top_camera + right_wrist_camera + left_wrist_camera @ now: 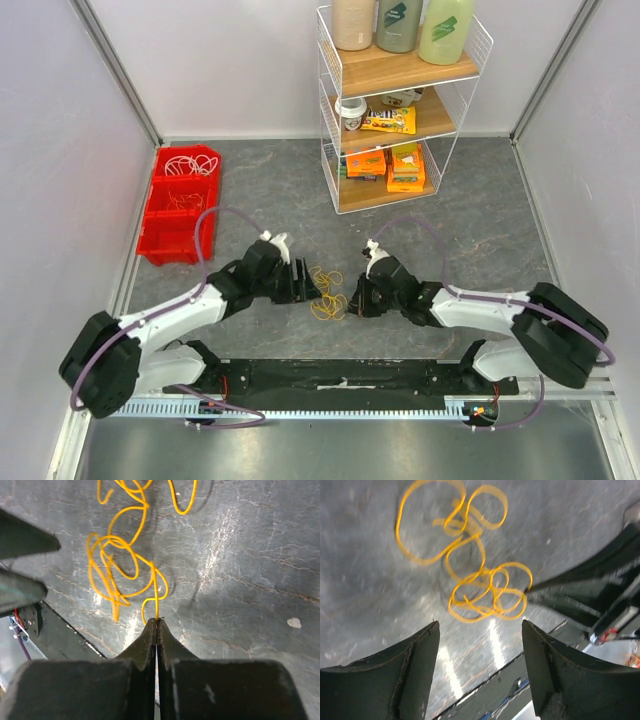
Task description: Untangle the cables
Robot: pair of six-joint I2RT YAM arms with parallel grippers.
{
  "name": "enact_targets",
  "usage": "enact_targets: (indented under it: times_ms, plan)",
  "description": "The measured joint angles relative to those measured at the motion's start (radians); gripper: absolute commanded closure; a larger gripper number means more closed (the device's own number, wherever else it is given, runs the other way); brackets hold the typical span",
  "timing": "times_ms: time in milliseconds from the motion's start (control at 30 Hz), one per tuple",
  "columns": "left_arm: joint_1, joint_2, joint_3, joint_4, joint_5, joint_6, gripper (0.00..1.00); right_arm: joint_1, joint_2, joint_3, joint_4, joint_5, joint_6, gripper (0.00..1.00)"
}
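A tangle of thin yellow cables (327, 294) lies on the dark table between my two arms. In the left wrist view the yellow cables (470, 555) lie beyond my left gripper (480, 630), whose jaws stand wide apart with only table between them. My left gripper (312, 285) sits just left of the tangle. My right gripper (157, 621) is shut, its tips pinching one strand of the yellow cables (120, 565). From above, my right gripper (353, 300) touches the tangle's right side.
A red bin (178, 203) holding white and orange wire coils stands at the back left. A white wire shelf (400, 110) with bottles and boxes stands at the back. Grey walls close in both sides. A black rail (340, 378) runs along the near edge.
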Motion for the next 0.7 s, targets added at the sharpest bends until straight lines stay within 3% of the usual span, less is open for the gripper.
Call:
enact_targets:
  times_ms: [167,400,500,567,600,700]
  plan:
    - [0.011,0.180,0.233,-0.067,-0.037,0.085,0.29,0.000,-0.150,-0.003,-0.085,0.050,-0.015,1.00]
    - [0.025,0.476,0.440,-0.136,-0.074,0.143,0.43,0.000,-0.321,-0.014,-0.195,0.095,-0.031,1.00]
    - [0.024,0.556,0.459,-0.155,-0.110,0.142,0.59,0.000,-0.344,-0.014,-0.237,0.112,-0.034,1.00]
    - [0.026,0.573,0.469,-0.159,-0.126,0.142,0.88,0.000,-0.360,-0.014,-0.264,0.125,-0.035,1.00]
    - [0.027,0.578,0.474,-0.159,-0.136,0.140,0.98,0.000,-0.373,-0.014,-0.283,0.136,-0.038,1.00]
    - [0.028,0.589,0.480,-0.175,-0.177,0.147,0.98,0.001,-0.439,-0.014,-0.354,0.192,-0.046,1.00]
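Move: The upper loops of the yellow cable, which my open left hand goes for, lie about 9 cm ahead of it, 2 cm to its right and 5 cm below. The cable's lower tangle is only 3 cm ahead and 3 cm right of that hand, just as low. My right hand already pinches the cable's near end; from it the tangle lies some 3 cm ahead and 4 cm left, the upper loops about 9 cm ahead and 5 cm left, both roughly 2 cm down. I carry my left hand about 9 cm forward over the cable, rising a little before dipping some 6 cm to the table at the upper loops, rolling its left side up by 20 degrees and shutting the fingers on a strand there. Meanwhile my right hand keeps its pinch on the near end, lifts it about 5 cm and then draws it to the right, away from my left hand's side. ##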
